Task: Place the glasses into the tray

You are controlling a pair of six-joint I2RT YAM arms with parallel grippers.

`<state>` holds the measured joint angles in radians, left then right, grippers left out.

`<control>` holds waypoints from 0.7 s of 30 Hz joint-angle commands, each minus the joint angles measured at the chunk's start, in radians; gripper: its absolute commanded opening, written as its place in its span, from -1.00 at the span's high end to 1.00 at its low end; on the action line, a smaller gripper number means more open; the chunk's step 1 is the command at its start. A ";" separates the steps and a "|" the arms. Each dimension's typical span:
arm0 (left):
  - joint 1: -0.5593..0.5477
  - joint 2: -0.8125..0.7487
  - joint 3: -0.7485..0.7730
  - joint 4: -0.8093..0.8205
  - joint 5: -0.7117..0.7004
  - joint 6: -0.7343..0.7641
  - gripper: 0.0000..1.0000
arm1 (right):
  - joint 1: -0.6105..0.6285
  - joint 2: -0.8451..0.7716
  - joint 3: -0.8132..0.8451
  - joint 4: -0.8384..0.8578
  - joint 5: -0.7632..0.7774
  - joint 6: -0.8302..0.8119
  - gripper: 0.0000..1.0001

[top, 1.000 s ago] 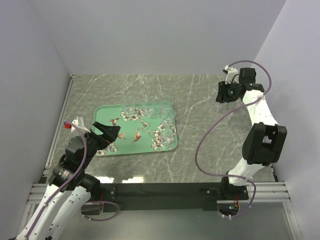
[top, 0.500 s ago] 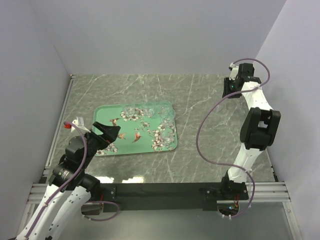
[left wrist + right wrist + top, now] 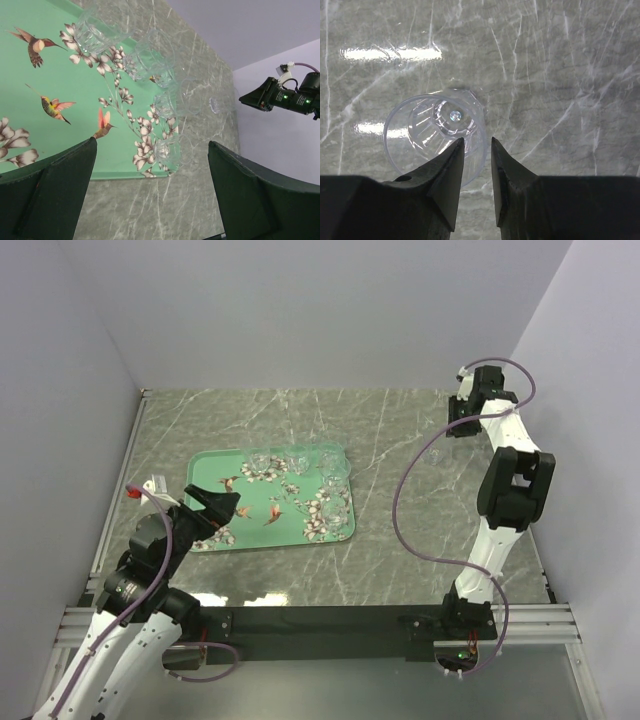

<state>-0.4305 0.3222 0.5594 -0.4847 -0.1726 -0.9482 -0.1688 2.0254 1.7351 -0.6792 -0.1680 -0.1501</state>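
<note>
The mint-green tray (image 3: 212, 468) (image 3: 65, 75) lies left of centre with several clear glasses standing along its back and right side (image 3: 296, 462) (image 3: 150, 55). My left gripper (image 3: 225, 502) (image 3: 152, 145) hovers wide open over the tray's near-left part, holding nothing. One more clear glass (image 3: 432, 127) (image 3: 214, 104) stands upright on the marble at the far right. My right gripper (image 3: 477, 140) (image 3: 458, 425) points down onto it. Its jaws straddle the right rim, one finger inside and one outside, with a narrow gap still showing.
Grey marble table top (image 3: 390, 530) bounded by pale walls at the back and both sides. A metal rail (image 3: 120, 490) runs along the left edge. The right arm's purple cable (image 3: 405, 500) loops over the table.
The right arm has stretched toward the back right and come down over the lone glass, its jaws narrowing around the rim. The left arm has stayed still.
</note>
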 commanded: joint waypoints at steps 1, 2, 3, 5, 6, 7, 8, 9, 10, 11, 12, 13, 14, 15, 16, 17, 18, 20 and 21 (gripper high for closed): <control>0.003 0.000 0.023 0.018 0.010 -0.001 -0.99 | -0.008 0.006 -0.002 0.007 0.022 -0.003 0.31; 0.004 0.001 0.023 0.021 0.012 -0.001 -0.99 | -0.009 0.009 -0.005 0.007 0.025 -0.005 0.34; 0.003 0.002 0.022 0.023 0.013 -0.001 -0.99 | -0.008 0.013 -0.008 0.010 0.027 -0.006 0.37; 0.003 0.008 0.020 0.031 0.018 -0.003 -0.99 | -0.009 0.027 -0.016 0.004 0.027 -0.009 0.43; 0.004 0.008 0.022 0.034 0.022 -0.003 -0.99 | -0.009 0.029 -0.019 0.006 0.027 -0.009 0.44; 0.003 0.009 0.023 0.035 0.024 -0.003 -0.99 | -0.009 0.030 -0.029 0.012 0.027 -0.009 0.46; 0.003 0.012 0.025 0.035 0.025 -0.001 -0.99 | -0.009 0.032 -0.034 0.016 0.025 -0.009 0.48; 0.003 0.014 0.027 0.035 0.027 -0.001 -0.99 | -0.008 0.030 -0.040 0.020 0.022 -0.009 0.49; 0.003 0.017 0.030 0.035 0.028 0.000 -0.99 | -0.008 0.032 -0.045 0.023 0.022 -0.011 0.52; 0.003 0.020 0.031 0.035 0.030 0.000 -0.99 | -0.009 0.030 -0.046 0.021 0.022 -0.011 0.54; 0.004 0.020 0.033 0.035 0.030 0.000 -0.99 | -0.009 0.033 -0.048 0.023 0.024 -0.014 0.56; 0.003 0.020 0.033 0.035 0.031 -0.001 -0.99 | -0.008 0.033 -0.051 0.023 0.025 -0.016 0.59; 0.003 0.020 0.031 0.040 0.033 -0.001 -0.99 | -0.009 0.033 -0.052 0.024 0.025 -0.017 0.62; 0.004 0.021 0.030 0.043 0.035 -0.003 -0.99 | -0.009 0.035 -0.055 0.027 0.027 -0.019 0.63; 0.004 0.023 0.028 0.046 0.039 -0.003 -0.99 | -0.009 0.035 -0.062 0.029 0.025 -0.022 0.69; 0.003 0.023 0.027 0.052 0.041 -0.003 -0.99 | -0.008 0.035 -0.065 0.029 0.022 -0.023 0.73; 0.004 0.025 0.027 0.055 0.044 -0.003 -0.99 | -0.011 0.030 -0.068 0.029 0.019 -0.026 0.79; 0.003 0.029 0.028 0.061 0.051 -0.001 -0.99 | -0.011 0.024 -0.081 0.036 0.010 -0.029 1.00; 0.003 0.034 0.030 0.066 0.051 0.000 -0.99 | -0.009 0.016 -0.088 0.044 0.009 -0.031 1.00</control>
<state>-0.4305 0.3397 0.5598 -0.4725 -0.1455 -0.9482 -0.1711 2.0586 1.6802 -0.6521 -0.1604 -0.1642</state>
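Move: The last loose glass stands upright, its middle about 4 cm to the left of the right hand, level with it fore and aft, and some 6 cm lower, so the fingertips are just above its right-hand rim. In the tray, the corner glass is about 28 cm left of this hand and 14 cm back; the middle glass is also 28 cm left, but only 6 cm back. From the idle left hand, the loose glass is roughly 27 cm ahead, 50 cm to the right and 18 cm down. The right hand sinks about 3 cm over the loose glass's right-hand wall, easing roughly 1 cm back towards its base, so that the left finger goes down inside the rim and the right finger stays outside. Its fingers, about a third open to begin with, narrow all the way down and end nearly shut, pinching the thin wall just below the rim while the wrist keeps its slant, pointing down and forward. ##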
